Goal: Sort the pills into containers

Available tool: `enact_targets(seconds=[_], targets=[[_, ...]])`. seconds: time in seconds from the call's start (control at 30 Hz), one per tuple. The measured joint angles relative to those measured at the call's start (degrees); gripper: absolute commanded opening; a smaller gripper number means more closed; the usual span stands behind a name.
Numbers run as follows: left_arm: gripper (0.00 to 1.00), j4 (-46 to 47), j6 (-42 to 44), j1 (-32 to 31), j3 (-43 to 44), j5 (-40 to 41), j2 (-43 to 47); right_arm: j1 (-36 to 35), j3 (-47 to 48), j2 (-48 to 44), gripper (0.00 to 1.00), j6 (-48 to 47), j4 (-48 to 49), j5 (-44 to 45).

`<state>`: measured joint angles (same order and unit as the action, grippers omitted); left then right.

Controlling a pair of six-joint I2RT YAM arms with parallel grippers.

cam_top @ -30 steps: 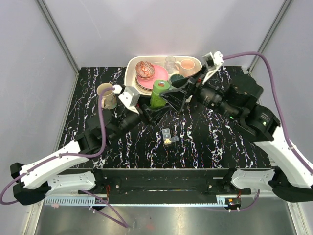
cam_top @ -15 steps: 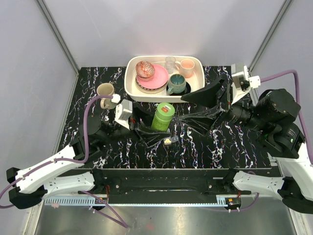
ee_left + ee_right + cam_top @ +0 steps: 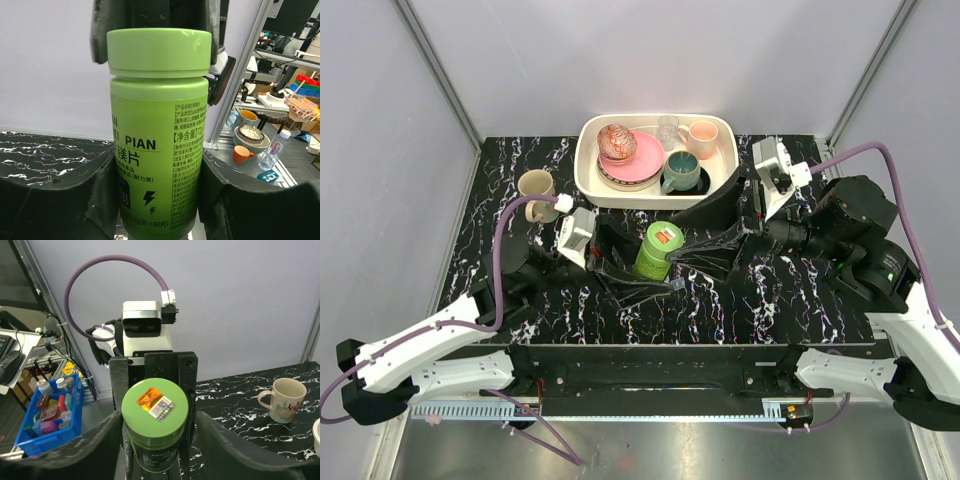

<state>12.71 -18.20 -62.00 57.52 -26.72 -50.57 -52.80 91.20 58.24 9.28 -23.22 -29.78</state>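
A green bottle (image 3: pixel 656 250) with a green cap stands upright above the table's middle. My left gripper (image 3: pixel 638 262) is shut on its body, and both fingers press its sides in the left wrist view (image 3: pixel 159 125). My right gripper (image 3: pixel 686 238) reaches in from the right and straddles the cap (image 3: pixel 155 407), open, with a gap on the right side. A clear corner of the containers (image 3: pixel 676 285) peeks out below the bottle. The pills are hidden under the bottle and grippers.
A white tub (image 3: pixel 588 178) at the back holds a pink plate, a patterned bowl, a teal mug, a pink mug and a glass. A beige mug (image 3: pixel 535 190) stands at the back left, behind my left arm.
The left gripper carried the bottle nearer. The right gripper swung in from the right to straddle the cap, its jaws narrowing a little.
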Motion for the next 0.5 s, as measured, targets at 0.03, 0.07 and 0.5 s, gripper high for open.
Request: enact_targets(seconds=[0.03,0.07,0.5], targets=[[0.0,0.11,-0.07,0.02,0.0,-0.07,-0.07,0.0,0.0,0.0,0.55,-0.07,0.02,-0.17],[0.0,0.2,-0.15,0.07,0.0,0.02,-0.17,-0.04,0.0,0.0,0.5,0.07,0.09,-0.72],[0.0,-4.26,3.58,0.07,2.1,5.49,-0.57,-0.02,0.02,0.87,0.17,0.2,0.92,1.86]])
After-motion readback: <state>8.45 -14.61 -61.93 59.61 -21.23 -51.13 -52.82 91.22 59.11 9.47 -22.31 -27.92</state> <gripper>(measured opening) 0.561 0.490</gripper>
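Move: The green bottle is upright in the left gripper, its lid about 6 cm above the left hand. For the open right gripper that lid is level and straight across, barely 1 cm to the left, already between the fingers. Far below on the table, roughly 45 cm under the right hand, stand the pill box, some 12 cm ahead and 2 cm to the right, and the loose box cell, 12 cm ahead and 6 cm to the right. Close the right fingers from well open until they pinch the lid's sides and stop on it, with that hand nearly still. Keep the left grip on the bottle's body throughout, and once the lid is held, start both hands forward together, about 2 cm on the left with a slight counter-clockwise turn and about 1 cm on the right. ##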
